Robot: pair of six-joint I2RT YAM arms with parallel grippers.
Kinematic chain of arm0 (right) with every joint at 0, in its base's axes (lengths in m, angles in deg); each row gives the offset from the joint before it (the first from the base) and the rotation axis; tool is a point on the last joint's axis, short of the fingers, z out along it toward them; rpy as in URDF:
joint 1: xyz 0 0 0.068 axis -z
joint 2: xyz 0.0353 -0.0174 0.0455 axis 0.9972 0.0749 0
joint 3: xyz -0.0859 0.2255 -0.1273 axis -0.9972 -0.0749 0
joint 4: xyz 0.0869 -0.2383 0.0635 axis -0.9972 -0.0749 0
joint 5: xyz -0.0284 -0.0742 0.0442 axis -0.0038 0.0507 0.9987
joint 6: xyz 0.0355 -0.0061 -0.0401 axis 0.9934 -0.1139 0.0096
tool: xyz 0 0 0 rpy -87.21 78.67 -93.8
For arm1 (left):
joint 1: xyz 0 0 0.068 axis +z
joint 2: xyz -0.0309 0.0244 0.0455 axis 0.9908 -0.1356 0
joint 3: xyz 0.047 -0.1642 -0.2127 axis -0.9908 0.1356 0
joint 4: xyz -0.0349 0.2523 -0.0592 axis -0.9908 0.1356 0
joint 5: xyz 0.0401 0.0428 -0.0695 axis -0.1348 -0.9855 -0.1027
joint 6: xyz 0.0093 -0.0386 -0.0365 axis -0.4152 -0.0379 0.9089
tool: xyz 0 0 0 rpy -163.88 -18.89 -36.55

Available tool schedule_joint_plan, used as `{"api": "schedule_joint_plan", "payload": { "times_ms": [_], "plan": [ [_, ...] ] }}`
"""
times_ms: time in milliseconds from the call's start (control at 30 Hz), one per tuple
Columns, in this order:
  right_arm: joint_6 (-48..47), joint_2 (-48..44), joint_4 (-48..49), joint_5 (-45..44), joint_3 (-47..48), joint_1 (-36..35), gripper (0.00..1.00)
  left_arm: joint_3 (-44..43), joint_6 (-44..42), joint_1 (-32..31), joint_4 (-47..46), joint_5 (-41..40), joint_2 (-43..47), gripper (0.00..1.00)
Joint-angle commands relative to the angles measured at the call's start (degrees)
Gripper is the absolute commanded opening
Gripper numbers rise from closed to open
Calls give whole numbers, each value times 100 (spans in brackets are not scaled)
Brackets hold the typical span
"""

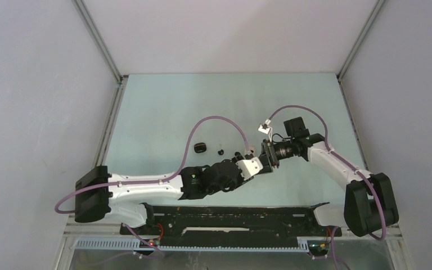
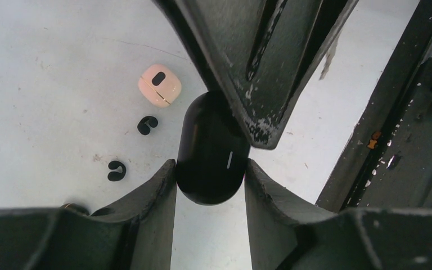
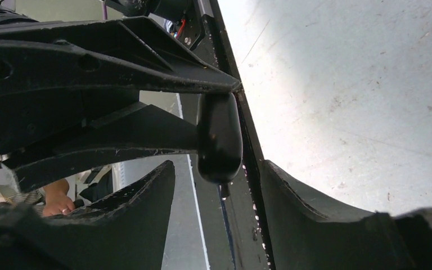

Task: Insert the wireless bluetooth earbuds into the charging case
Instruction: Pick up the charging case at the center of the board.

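A glossy black charging case (image 2: 211, 154), lid closed, hangs above the table with my left gripper (image 2: 210, 166) shut on its two sides. My right gripper (image 3: 218, 169) faces it from the other end, its dark fingers (image 2: 247, 84) reaching the case's far tip. In the right wrist view the case (image 3: 219, 138) sits just between the right fingertips, with a gap on each side, so that gripper is open. Two black curled earbuds (image 2: 147, 124) (image 2: 116, 170) lie on the table beside a whitish-beige case (image 2: 159, 85). In the top view both grippers meet at the table's middle (image 1: 262, 158).
Another black case (image 1: 200, 148) and a small black earbud (image 1: 220, 152) lie on the pale green table (image 1: 163, 112) left of the grippers. A black rail (image 1: 230, 216) runs along the near edge. Grey walls close in the back and sides.
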State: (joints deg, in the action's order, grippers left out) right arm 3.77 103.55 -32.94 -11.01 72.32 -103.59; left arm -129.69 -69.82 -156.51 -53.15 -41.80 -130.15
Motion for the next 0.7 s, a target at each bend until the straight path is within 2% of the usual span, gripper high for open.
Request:
{"api": "schedule_joint_plan", "payload": {
  "times_ms": [0, 367, 533, 667],
  "plan": [
    [84, 101, 283, 64, 227, -159, 59, -317, -126, -72, -255, -54, -34, 28],
    [226, 145, 514, 359, 227, -203, 44, -345, -138, -99, -256, -1, -115, 29],
    [133, 188, 498, 493, 227, -182, 22, -332, -136, -111, -262, -60, -122, 31],
    [-63, 144, 352, 526, 227, -105, 11, -279, -114, -108, -313, -449, -76, 43]
  ]
}}
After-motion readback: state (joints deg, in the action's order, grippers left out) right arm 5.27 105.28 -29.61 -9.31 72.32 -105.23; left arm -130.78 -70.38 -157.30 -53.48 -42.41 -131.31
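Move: The black charging case is already held in the left fingers, its middle about 1 cm ahead and 1 cm to the right of the left hand. From the right hand, open around its free end, the case's middle lies about 2 cm to the left, level and neither ahead nor back. Below, the peach case lies some 7 cm ahead, 3 cm left and 13 cm down; the nearest black earbud is about 6 cm ahead, 8 cm left, equally low. The black case's free end is taken between the right fingers: the right hand eases about 1 cm left, farther over the case towards the left fingertips, and stops, while its fingers close from well open to roughly half that gap and pinch the case's sides. The left fingers keep their hold on the other end, that hand drifting barely 1 cm right before holding still. ##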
